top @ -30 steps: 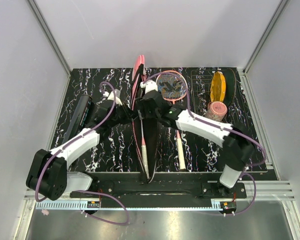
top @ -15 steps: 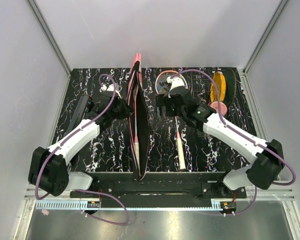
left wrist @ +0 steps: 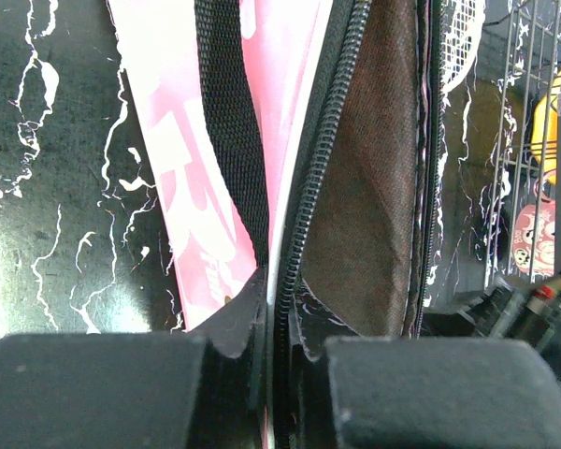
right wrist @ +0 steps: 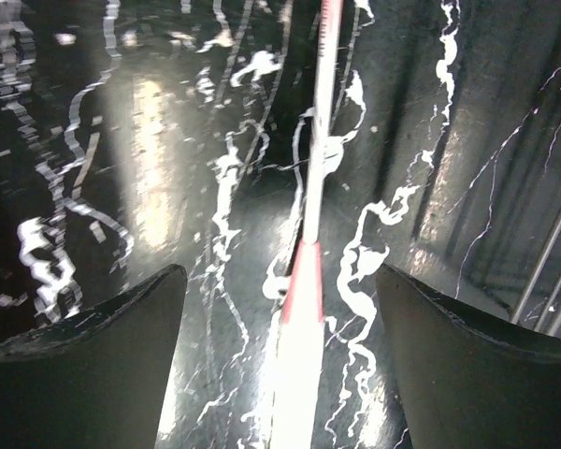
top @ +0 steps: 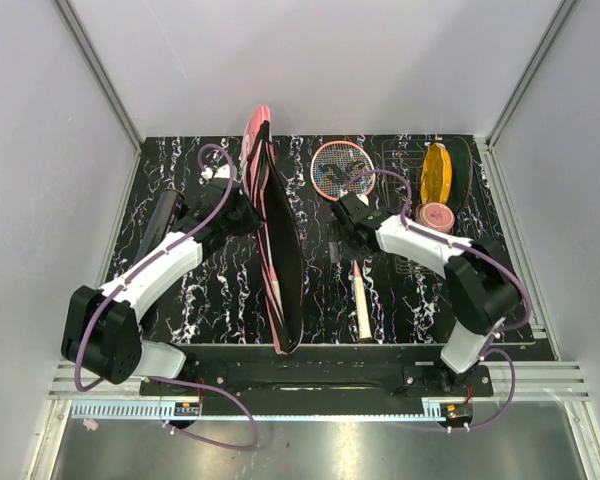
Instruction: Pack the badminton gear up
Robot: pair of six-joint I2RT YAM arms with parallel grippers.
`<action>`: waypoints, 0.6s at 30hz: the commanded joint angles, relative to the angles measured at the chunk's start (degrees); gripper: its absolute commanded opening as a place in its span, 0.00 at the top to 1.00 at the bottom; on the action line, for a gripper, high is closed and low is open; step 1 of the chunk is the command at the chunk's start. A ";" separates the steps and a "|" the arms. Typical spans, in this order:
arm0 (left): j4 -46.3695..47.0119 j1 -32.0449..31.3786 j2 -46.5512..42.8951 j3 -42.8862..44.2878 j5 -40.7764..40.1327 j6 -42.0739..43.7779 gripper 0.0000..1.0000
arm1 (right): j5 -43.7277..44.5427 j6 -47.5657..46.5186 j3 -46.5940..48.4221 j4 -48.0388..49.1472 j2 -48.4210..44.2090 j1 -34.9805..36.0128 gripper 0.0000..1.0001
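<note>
The long pink cover [top: 270,240] stands on its edge, unzipped, running from the back of the table to its front. My left gripper [top: 252,215] is shut on its zipper edge; the left wrist view shows the jaws [left wrist: 273,299] pinched on the zipper, with pink outside [left wrist: 187,187] and brown lining [left wrist: 374,187]. A pink-framed racket [top: 342,170] lies flat to the right, its white handle [top: 361,310] toward me. My right gripper [top: 346,232] is open just above its shaft [right wrist: 316,168], one finger on each side. A black tube [top: 165,225] lies at the left. The second racket shows inside the open cover; the shuttlecocks are out of sight.
A yellow oval disc [top: 437,172] and a small pinkish cup [top: 437,217] sit on a wire rack [top: 400,160] at the back right. Grey walls close in the table on three sides.
My right gripper left the cover, swung right and came down over the racket shaft. My left gripper kept its hold and pulled the cover's top edge to the left.
</note>
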 commanded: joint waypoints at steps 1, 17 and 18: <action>3.84 0.30 0.07 2.68 0.96 -0.18 1.00 | 4.09 1.65 4.70 -2.81 5.59 -1.20 0.13; 2.88 2.59 2.27 1.89 -0.35 0.26 1.00 | 4.79 -1.77 8.49 3.59 14.56 -2.60 0.47; 2.88 2.59 2.18 1.97 -0.26 0.35 1.00 | 5.05 -1.95 8.41 3.94 14.74 -2.60 0.48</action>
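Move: The right hand, empty and open, is above the loose racket: the shaft just beyond its cone lies about 4 cm ahead, 1 cm right and 6 cm down. The white grip is some 11 cm back and 3 cm right, just as low; the upright open bag stands about 15 cm left and 4 cm ahead, its middle near hand height. From the left hand, which holds the bag, that shaft is roughly 22 cm right, level fore-and-aft, 16 cm down. Down first, then forward almost level, the right hand sinks about 5 cm and reaches some 4 cm along the loose racket, bringing its fingers to either side of the shaft just beyond the cone. They close from nearly wide to about half open, not yet pinching. The left hand keeps its pinch on the bag's edge, easing a little down and left. ##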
